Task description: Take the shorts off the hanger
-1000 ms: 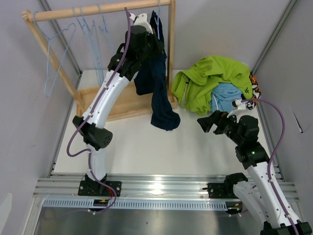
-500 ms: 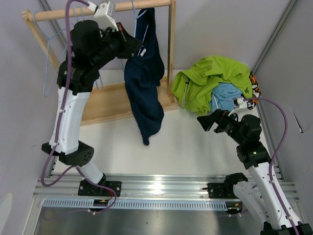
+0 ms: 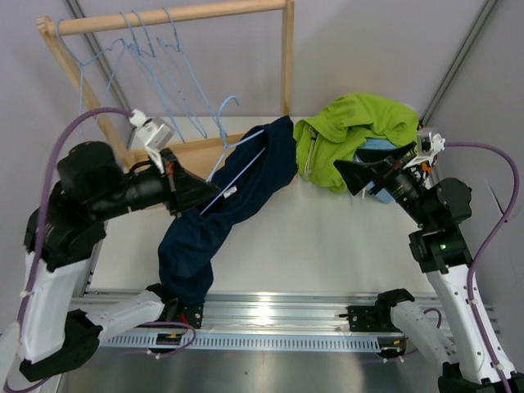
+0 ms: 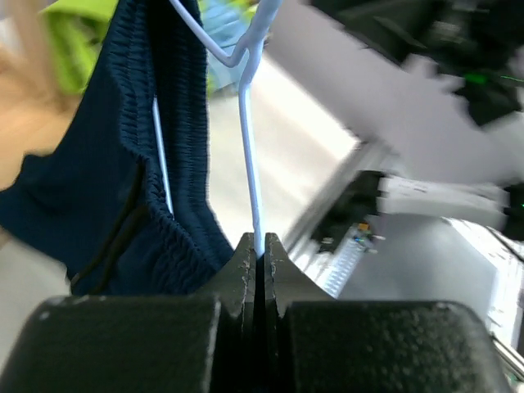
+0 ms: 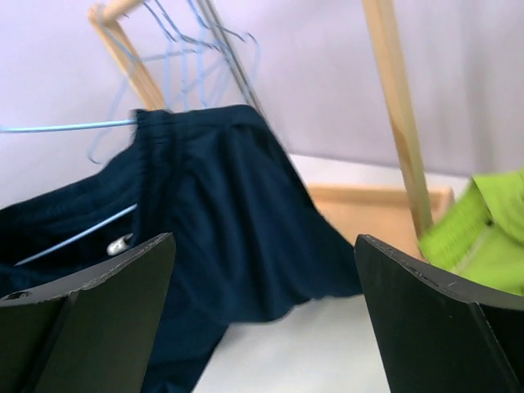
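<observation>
My left gripper (image 3: 201, 201) is shut on the wire of a light-blue hanger (image 3: 233, 168), off the rail and high above the table. Dark navy shorts (image 3: 237, 196) hang on that hanger and trail down to the near rail. In the left wrist view the hanger wire (image 4: 250, 147) runs up from between the closed fingertips of my left gripper (image 4: 260, 246), with the navy waistband (image 4: 139, 123) beside it. My right gripper (image 3: 354, 176) stands open, empty, just right of the shorts; its view faces the navy fabric (image 5: 221, 221). Lime green shorts (image 3: 360, 131) lie piled over light blue ones (image 3: 378, 149).
The wooden rack's rail (image 3: 180, 15) carries several empty blue hangers (image 3: 155, 57). Its right post (image 3: 287, 57) stands between the navy shorts and the green pile. The rack's base (image 3: 188, 155) lies behind my left gripper. Metal rails (image 3: 270, 315) run along the near edge.
My left arm lifted the hanger with the navy shorts off the rail and drew it down toward the near left. My right gripper rose and turned toward the shorts, still open.
</observation>
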`<state>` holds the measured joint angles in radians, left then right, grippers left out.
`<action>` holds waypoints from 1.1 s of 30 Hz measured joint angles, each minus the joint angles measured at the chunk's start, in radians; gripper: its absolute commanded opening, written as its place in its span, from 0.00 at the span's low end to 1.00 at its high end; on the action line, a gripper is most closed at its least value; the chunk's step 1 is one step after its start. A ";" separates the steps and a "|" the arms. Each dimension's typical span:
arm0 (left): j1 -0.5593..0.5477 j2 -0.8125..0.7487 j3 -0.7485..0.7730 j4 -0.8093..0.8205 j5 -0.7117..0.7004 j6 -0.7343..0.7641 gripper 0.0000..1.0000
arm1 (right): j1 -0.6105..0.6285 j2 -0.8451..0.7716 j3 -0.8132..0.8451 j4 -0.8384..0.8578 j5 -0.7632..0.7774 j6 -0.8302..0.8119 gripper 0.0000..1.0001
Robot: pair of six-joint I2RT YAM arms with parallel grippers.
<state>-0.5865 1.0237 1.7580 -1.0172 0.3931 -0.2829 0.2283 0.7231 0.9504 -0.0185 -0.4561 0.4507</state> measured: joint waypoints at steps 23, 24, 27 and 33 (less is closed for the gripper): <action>-0.001 -0.151 -0.017 0.215 0.341 -0.206 0.00 | 0.418 0.245 0.024 0.311 0.226 0.049 0.00; -0.001 -0.151 -0.013 0.200 0.335 -0.203 0.00 | 0.419 0.243 0.024 0.309 0.251 0.042 0.00; -0.001 -0.145 0.013 0.167 0.312 -0.188 0.00 | 0.392 0.216 0.025 0.289 0.335 0.011 0.00; -0.001 -0.137 0.018 0.131 0.256 -0.161 0.00 | 0.026 0.147 0.059 0.260 0.259 0.073 0.00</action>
<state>-0.5873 0.8867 1.7756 -0.8860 0.6491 -0.4435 0.2539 0.8700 1.0096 0.2417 -0.1967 0.5240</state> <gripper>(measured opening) 0.027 0.075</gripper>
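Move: My right hand is open and goes for the right end of the navy shorts, which lies about 11 cm to its left, 8 cm ahead and roughly level with it. The rack's right post stands some 27 cm ahead and 11 cm left, and the green shorts on the pile some 28 cm ahead, 7 cm right and 28 cm below. From my left hand, pinching the hanger, that right end is about 16 cm right and 9 cm ahead, roughly level. I reach about 11 cm left with my open right hand, pinch the shorts' right end, then reverse and pull it some 12 cm right, also forward and a little up, swinging clockwise. My left hand keeps its pinch on the hanger: it draws back about 9 cm and rises, turning clockwise, then holds nearly still against the pull. ##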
